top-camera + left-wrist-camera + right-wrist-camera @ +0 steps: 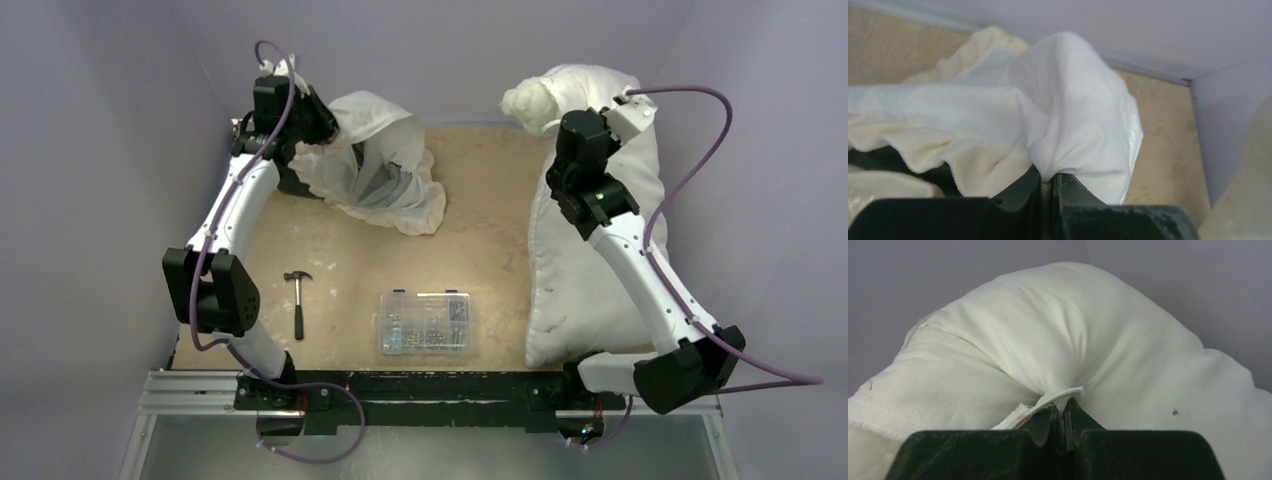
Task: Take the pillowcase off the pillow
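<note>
The pillowcase [378, 172] hangs limp at the back left, cream-white with grey folds showing, its lower part resting on the table. My left gripper [322, 128] is shut on its upper edge; in the left wrist view white fabric [1068, 110] is pinched between the closed jaws [1048, 180]. The plump off-white pillow [590, 270] stands along the right side, apart from the pillowcase. My right gripper [612, 112] is shut on its far top part; in the right wrist view a seam of the pillow [1058, 340] is nipped at the fingertips [1064, 407].
A small hammer [297, 300] lies near the left arm. A clear plastic box of small parts [425, 322] sits at the front centre. The tan table [480, 220] is bounded by lilac walls at the back and sides.
</note>
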Available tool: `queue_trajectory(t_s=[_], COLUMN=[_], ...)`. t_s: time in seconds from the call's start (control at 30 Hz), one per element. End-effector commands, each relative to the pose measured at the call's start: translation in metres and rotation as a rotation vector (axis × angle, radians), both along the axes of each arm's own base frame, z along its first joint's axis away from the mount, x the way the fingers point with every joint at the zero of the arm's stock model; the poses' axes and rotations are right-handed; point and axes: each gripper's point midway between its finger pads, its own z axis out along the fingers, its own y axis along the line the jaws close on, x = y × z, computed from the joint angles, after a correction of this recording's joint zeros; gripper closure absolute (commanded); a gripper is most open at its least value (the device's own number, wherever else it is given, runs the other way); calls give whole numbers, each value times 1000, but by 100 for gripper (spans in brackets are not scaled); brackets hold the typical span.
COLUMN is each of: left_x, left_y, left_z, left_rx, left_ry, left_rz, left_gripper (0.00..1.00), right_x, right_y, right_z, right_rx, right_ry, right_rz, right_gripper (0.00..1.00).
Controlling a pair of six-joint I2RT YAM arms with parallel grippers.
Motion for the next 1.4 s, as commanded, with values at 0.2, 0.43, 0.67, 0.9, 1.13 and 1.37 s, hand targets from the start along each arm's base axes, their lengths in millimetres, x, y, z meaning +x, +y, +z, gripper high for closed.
queue_trajectory(t_s=[0.2,0.43,0.67,0.9,1.13,1.37], left_x=[-90,-155,-212,-253,-284,-317], left_y=[28,48,70,101,141,158], left_z=[-133,-119,-66,-14,6,20], left_rx=[94,191,255,328,402,299], left_ry=[328,334,233,136,127,-3], left_rz=[41,62,126,263,467,629], left_gripper=[81,52,32,28,23,11], right_x=[46,48,31,-16,-93,-149], right_y=[42,54,49,25,-11,-33], right_z=[-72,-56,-41,-10,42,63], right_rx=[109,150,202,274,310,307], right_ry=[61,3,-44,-134,-338,-470], right_rz=[150,228,223,165,152,166], right_gripper=[91,44,17,1,1,1])
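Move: Hanging shut in the left fingers, the pillowcase has its bulk about 8 cm right of that hand, 2 cm ahead and some 14 cm below; the hammer lies roughly 28 cm back and 9 cm left, 31 cm down. The pillow hangs from the right fingers, its middle around 9 cm back, 5 cm right and 20 cm below; the parts box is about 22 cm back, 31 cm left and 37 cm down from there. Lowering both pieces towards the table: the left hand dips about 18 cm while drawing back, opens and lets go of the pillowcase, then rises and withdraws back and left, swinging counter-clockwise some 30 degrees. The right hand sinks about 12 cm, edging forward and left, opens wide to release the pillow, then backs off and up, fingers tipping upward. ##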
